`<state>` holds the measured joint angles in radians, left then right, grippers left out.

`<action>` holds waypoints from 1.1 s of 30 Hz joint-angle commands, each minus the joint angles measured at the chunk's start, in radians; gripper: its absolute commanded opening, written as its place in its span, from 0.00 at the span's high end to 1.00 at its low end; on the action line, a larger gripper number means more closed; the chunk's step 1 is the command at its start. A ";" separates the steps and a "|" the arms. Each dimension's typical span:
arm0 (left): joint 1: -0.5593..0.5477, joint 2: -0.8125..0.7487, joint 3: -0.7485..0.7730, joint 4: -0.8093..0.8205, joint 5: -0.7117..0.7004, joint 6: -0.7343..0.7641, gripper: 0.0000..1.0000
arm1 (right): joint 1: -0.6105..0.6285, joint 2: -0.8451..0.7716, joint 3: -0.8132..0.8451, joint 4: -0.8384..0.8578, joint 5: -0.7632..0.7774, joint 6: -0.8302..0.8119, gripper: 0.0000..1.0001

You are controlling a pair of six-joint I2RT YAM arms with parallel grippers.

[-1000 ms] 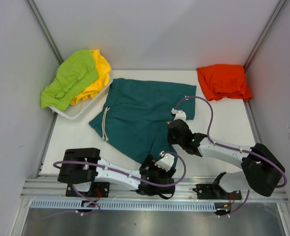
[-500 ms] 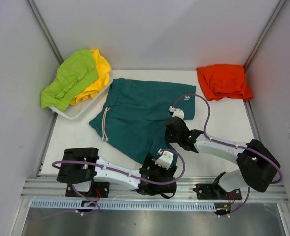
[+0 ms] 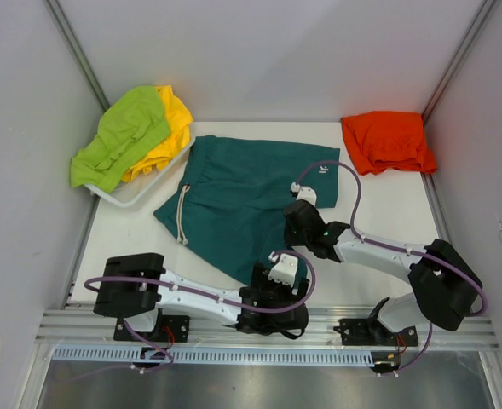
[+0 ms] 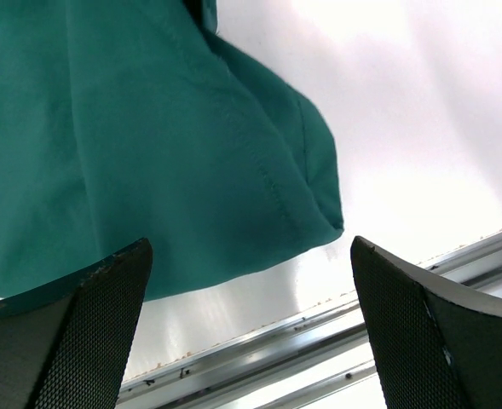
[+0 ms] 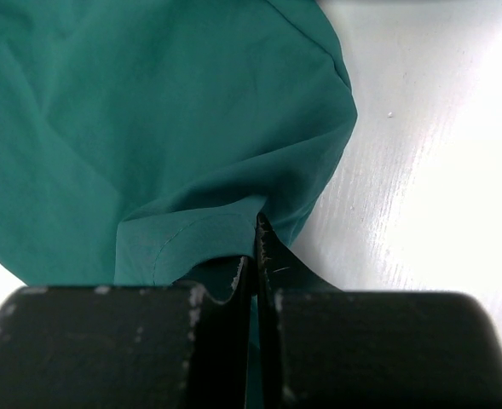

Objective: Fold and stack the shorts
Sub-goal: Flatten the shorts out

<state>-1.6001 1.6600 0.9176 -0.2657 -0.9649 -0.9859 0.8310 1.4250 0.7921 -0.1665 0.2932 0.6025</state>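
The teal green shorts [image 3: 233,192] lie spread flat mid-table, waistband and drawstring to the left. My right gripper [image 3: 295,223] is shut on a leg hem of these shorts [image 5: 148,111], and the fabric bunches up between its fingertips [image 5: 255,247]. My left gripper [image 3: 276,281] hangs open over the near leg corner [image 4: 302,196] by the table's front edge, nothing between its fingers [image 4: 72,341]. Orange shorts [image 3: 387,141] lie folded at the back right. Lime green shorts [image 3: 123,136] and yellow shorts [image 3: 172,128] are heaped at the back left.
A white tray [image 3: 135,198] at the back left holds the lime and yellow heap. Metal rails [image 4: 319,358] run along the table's front edge just under the left gripper. Grey walls close in both sides. Bare white table [image 3: 395,213] lies right of the teal shorts.
My right gripper has barely moved over the teal shorts, keeping hold of the hem. The left gripper has shifted slightly right and stays open.
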 commanded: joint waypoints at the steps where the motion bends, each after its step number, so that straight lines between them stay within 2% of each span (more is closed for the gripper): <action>1: 0.009 -0.017 0.018 0.039 -0.046 -0.016 0.01 | 0.010 0.009 0.045 -0.005 0.004 0.010 1.00; 3: 0.011 -0.011 0.032 0.025 -0.058 -0.022 0.01 | 0.013 0.011 0.052 -0.011 0.006 0.010 1.00; 8: 0.022 -0.019 0.010 0.132 -0.015 0.050 0.01 | 0.016 0.009 0.059 -0.018 0.006 0.010 1.00; 16: 0.054 0.083 0.072 0.056 0.049 0.018 0.01 | 0.022 -0.005 0.067 -0.031 0.017 0.008 1.00; 19: 0.055 0.087 0.067 0.025 0.038 0.001 0.16 | 0.022 -0.012 0.064 -0.033 0.017 0.006 1.00; 20: 0.055 0.081 0.050 0.022 0.035 -0.003 0.29 | 0.023 -0.014 0.064 -0.033 0.017 0.006 1.00; 22: 0.055 0.069 0.040 0.020 0.034 -0.016 0.40 | 0.022 -0.015 0.064 -0.036 0.017 0.006 1.00; 23: 0.057 0.066 0.030 0.022 0.034 -0.016 0.52 | 0.022 -0.017 0.064 -0.036 0.017 0.006 1.00; 25: 0.061 0.067 0.035 0.010 0.035 -0.017 0.61 | 0.022 -0.020 0.061 -0.033 0.015 0.010 1.00; 26: 0.065 0.069 0.035 0.003 0.038 -0.020 0.72 | 0.022 -0.021 0.059 -0.033 0.011 0.010 1.00; 27: 0.072 0.072 0.033 0.000 0.046 -0.020 0.78 | 0.023 -0.024 0.059 -0.033 0.011 0.010 1.00; 28: 0.077 0.069 0.029 0.005 0.055 -0.017 0.92 | 0.025 -0.026 0.058 -0.036 0.014 0.011 1.00; 29: 0.083 0.067 0.026 0.016 0.067 -0.005 1.00 | 0.026 -0.028 0.056 -0.036 0.014 0.013 1.00; 33: 0.098 0.035 -0.014 0.052 0.091 0.021 1.00 | 0.030 -0.046 0.038 -0.036 0.017 0.014 1.00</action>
<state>-1.5150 1.7447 0.9295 -0.2447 -0.8825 -0.9817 0.8520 1.4193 0.8234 -0.2096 0.2943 0.6029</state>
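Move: The hem of the green shorts' near leg lies some 2 cm ahead of the open left gripper and about 3 cm below, with the leg's corner roughly 4 cm to the gripper's right and 1 cm ahead. The edge held by the right gripper is about 11 cm ahead and 2 cm right, and the table's near edge about 6 cm behind, straight back. From the right gripper, the hem is around 9 cm back, level sideways and 3 cm lower. Ease the wide-open left gripper slightly right and up first, then drop it about 3.5 cm onto the near leg's hem, working some 2 cm forward overall and coming back left as the fingers shut fully to pinch the cloth. Keep the right gripper closed on its edge of the shorts, nearly still. ##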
